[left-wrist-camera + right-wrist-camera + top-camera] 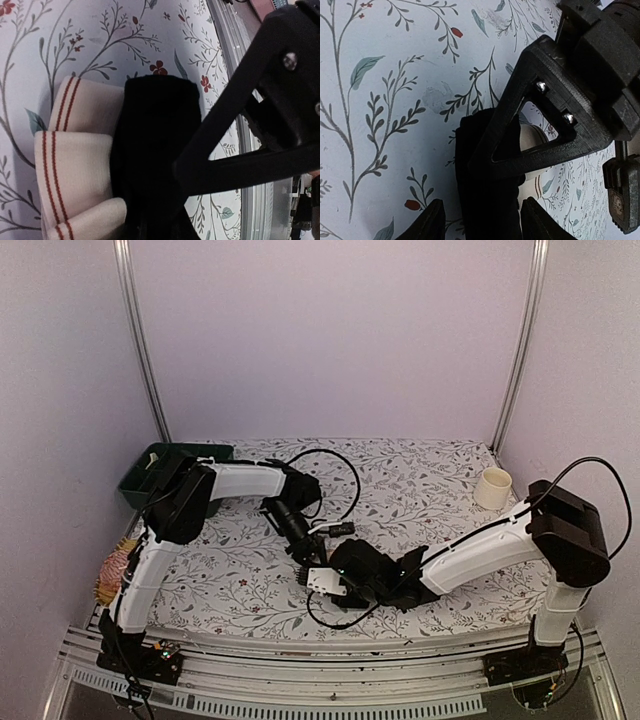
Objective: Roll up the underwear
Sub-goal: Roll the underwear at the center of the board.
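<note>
The underwear lies near the table's front middle: a black rolled piece next to a cream piece with red stripes. My left gripper comes down on the black roll from behind and is shut on it; one of its fingers crosses the roll in the right wrist view. My right gripper stands open astride the same roll, a fingertip on either side with small gaps. One of its fingers shows in the left wrist view.
A dark green tray stands at the back left. A pink knitted ball rests at the left edge. A cream cup stands at the back right. A black cable loops over the cloth. The metal front rail runs close by.
</note>
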Available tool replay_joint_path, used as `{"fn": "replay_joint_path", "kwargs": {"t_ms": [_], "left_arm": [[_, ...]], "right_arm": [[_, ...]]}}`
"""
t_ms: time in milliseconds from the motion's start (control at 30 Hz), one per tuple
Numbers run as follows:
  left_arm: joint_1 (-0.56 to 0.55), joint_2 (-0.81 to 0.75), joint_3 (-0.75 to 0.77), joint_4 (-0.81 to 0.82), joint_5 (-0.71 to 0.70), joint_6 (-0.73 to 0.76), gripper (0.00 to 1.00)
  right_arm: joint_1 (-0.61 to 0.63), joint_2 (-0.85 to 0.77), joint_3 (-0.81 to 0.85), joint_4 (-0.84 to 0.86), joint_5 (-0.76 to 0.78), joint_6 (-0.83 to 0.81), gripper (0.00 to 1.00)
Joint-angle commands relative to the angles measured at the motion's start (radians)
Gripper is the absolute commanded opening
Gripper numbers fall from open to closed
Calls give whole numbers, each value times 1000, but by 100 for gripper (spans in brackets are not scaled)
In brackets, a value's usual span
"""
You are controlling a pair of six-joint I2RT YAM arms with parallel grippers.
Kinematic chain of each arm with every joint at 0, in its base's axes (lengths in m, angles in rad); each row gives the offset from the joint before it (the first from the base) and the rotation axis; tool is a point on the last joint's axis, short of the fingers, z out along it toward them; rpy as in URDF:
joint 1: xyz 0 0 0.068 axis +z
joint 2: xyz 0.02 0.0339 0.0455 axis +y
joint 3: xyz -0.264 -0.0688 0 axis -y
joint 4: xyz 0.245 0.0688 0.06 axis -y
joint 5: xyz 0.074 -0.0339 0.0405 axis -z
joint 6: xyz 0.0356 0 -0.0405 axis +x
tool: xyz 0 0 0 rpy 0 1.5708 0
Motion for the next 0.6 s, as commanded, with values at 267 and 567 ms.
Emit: {"fn": "replay_joint_path", "kwargs": {"t_ms": [267, 567], "left_arm": [[21, 56, -4, -64, -86, 24, 2], [21, -226, -206, 219, -209, -31, 57]], "right_arm": [[-54, 83, 62, -96, -53, 2, 7], [-91, 95, 163, -313, -268, 97, 3]]}}
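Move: Lying crosswise between the two hands, the rolled black underwear is still pinched by the left fingers, its middle about 2 cm to the left hand's right and 1 cm below. From the right hand, open around its right part, the roll's middle is roughly 1 cm ahead, 2 cm left and 2 cm below. The folded cream waistband sits on its far side, some 5 cm ahead of the right hand, 2 cm left and 2 cm below. Closing on the roll, the right hand first eases about 1.5 cm forward and as much down, then pinches the black fabric and keeps hold, its fingers tipping slightly steeper. Only after that grip is made does the left hand open nearly halfway, letting go and backing off about 1 cm left with a slight rise. ##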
